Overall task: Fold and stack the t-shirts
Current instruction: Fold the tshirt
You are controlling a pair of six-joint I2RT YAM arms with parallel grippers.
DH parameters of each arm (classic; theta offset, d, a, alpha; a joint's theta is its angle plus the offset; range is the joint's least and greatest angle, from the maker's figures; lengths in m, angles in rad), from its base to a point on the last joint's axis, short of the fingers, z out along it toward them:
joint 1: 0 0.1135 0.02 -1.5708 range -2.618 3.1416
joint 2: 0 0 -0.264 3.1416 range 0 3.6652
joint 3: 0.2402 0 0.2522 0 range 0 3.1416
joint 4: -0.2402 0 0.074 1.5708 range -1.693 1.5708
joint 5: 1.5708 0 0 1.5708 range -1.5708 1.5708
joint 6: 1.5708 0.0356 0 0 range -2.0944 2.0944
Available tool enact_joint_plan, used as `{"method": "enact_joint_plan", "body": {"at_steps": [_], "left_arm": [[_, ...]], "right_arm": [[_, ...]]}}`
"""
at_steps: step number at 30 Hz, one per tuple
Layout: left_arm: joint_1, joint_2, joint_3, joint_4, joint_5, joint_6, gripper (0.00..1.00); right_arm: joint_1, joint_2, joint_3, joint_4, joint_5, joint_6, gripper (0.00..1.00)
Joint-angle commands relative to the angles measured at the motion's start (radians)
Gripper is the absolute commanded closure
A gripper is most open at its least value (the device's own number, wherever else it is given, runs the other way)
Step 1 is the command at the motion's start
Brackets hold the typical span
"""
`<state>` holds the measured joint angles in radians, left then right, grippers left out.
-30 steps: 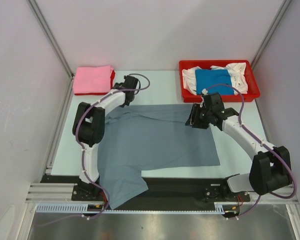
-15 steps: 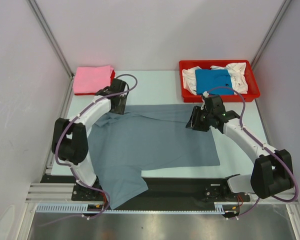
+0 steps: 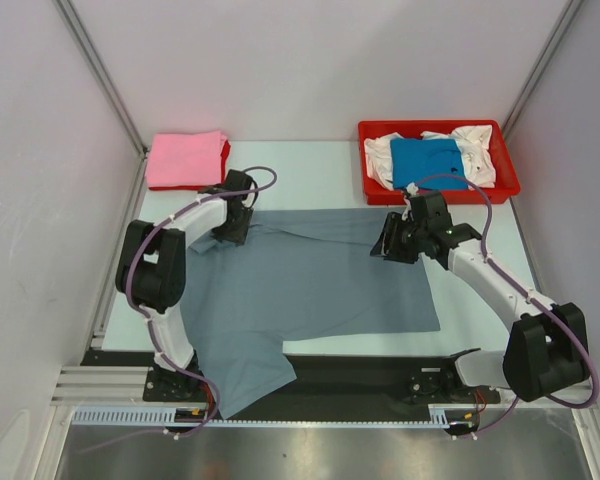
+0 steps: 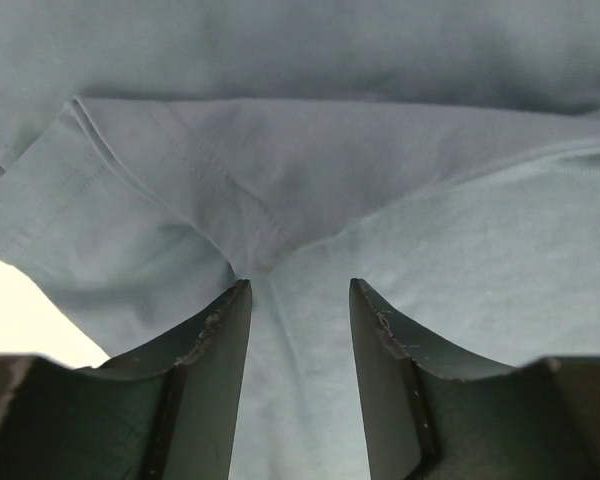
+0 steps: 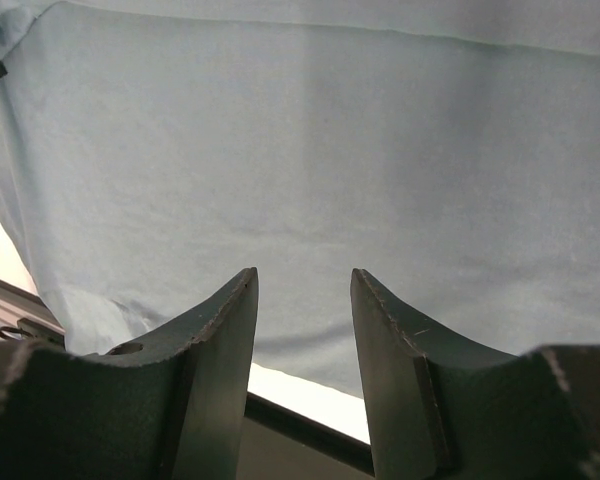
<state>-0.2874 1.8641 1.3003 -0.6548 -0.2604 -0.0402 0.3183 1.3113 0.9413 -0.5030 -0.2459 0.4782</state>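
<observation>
A slate grey t-shirt [image 3: 310, 285] lies spread flat on the table, one sleeve hanging over the near edge. My left gripper [image 3: 234, 226] sits low over its far left shoulder. In the left wrist view that gripper [image 4: 298, 285] is open, and the sleeve seam [image 4: 225, 190] lies just ahead of the fingertips with cloth under the gap. My right gripper [image 3: 389, 243] hovers at the shirt's far right corner. It is open [image 5: 302, 272], with nothing between the fingers and the grey cloth [image 5: 310, 150] below.
A folded pink t-shirt [image 3: 185, 158] rests on a red one [image 3: 225, 160] at the far left. The red tray [image 3: 510, 185] at the far right holds a bright blue t-shirt [image 3: 427, 160] and a white one [image 3: 477, 145]. Grey walls close in both sides.
The left gripper has come from beyond the shirt's far edge toward the near side, onto the shirt's far left shoulder. The right arm has stayed put.
</observation>
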Motion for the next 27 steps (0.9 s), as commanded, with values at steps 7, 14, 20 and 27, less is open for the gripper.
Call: {"method": "enact_joint_plan", "body": {"at_steps": [7,14,20,27], "left_arm": [[0.005,0.017,0.045,0.066,-0.095,0.017,0.54],[0.004,0.043,0.059,0.089,-0.119,0.028,0.53],[0.004,0.069,0.099,0.09,-0.12,0.039,0.74],[-0.001,0.014,0.132,-0.074,-0.074,-0.036,1.0]], "right_arm": [[-0.008,-0.035,-0.016,0.018,-0.021,0.008,0.52],[-0.007,-0.024,-0.022,0.023,-0.027,0.002,0.53],[-0.008,-0.018,-0.029,0.027,-0.038,0.007,0.53],[-0.01,-0.001,-0.021,0.029,-0.035,0.003,0.53]]}}
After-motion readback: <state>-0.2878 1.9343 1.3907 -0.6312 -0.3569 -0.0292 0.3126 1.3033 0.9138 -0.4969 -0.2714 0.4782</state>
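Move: The near edge of the folded-over flap, where it joins the sleeve fold of the grey t-shirt, lies about 3 cm ahead of the left fingertips, 1 cm to their left and roughly 1 cm below. The sleeve end is some 10 cm to that hand's left and 1 cm ahead, the shirt's far edge about 10 cm straight ahead, and the pink folded shirt 25 cm ahead and 13 cm left. From the right hand, the flap edge is about 33 cm left, 11 cm ahead and 10 cm lower. Slide the half-open left gripper nearly level, low over the t-shirt, about 3 cm forward and slightly left to the near edge of the folded-over flap, tilting the fingers about 5 degrees. In the last part of the reach shut the fingers, pinching the flap's edge between the tips. ##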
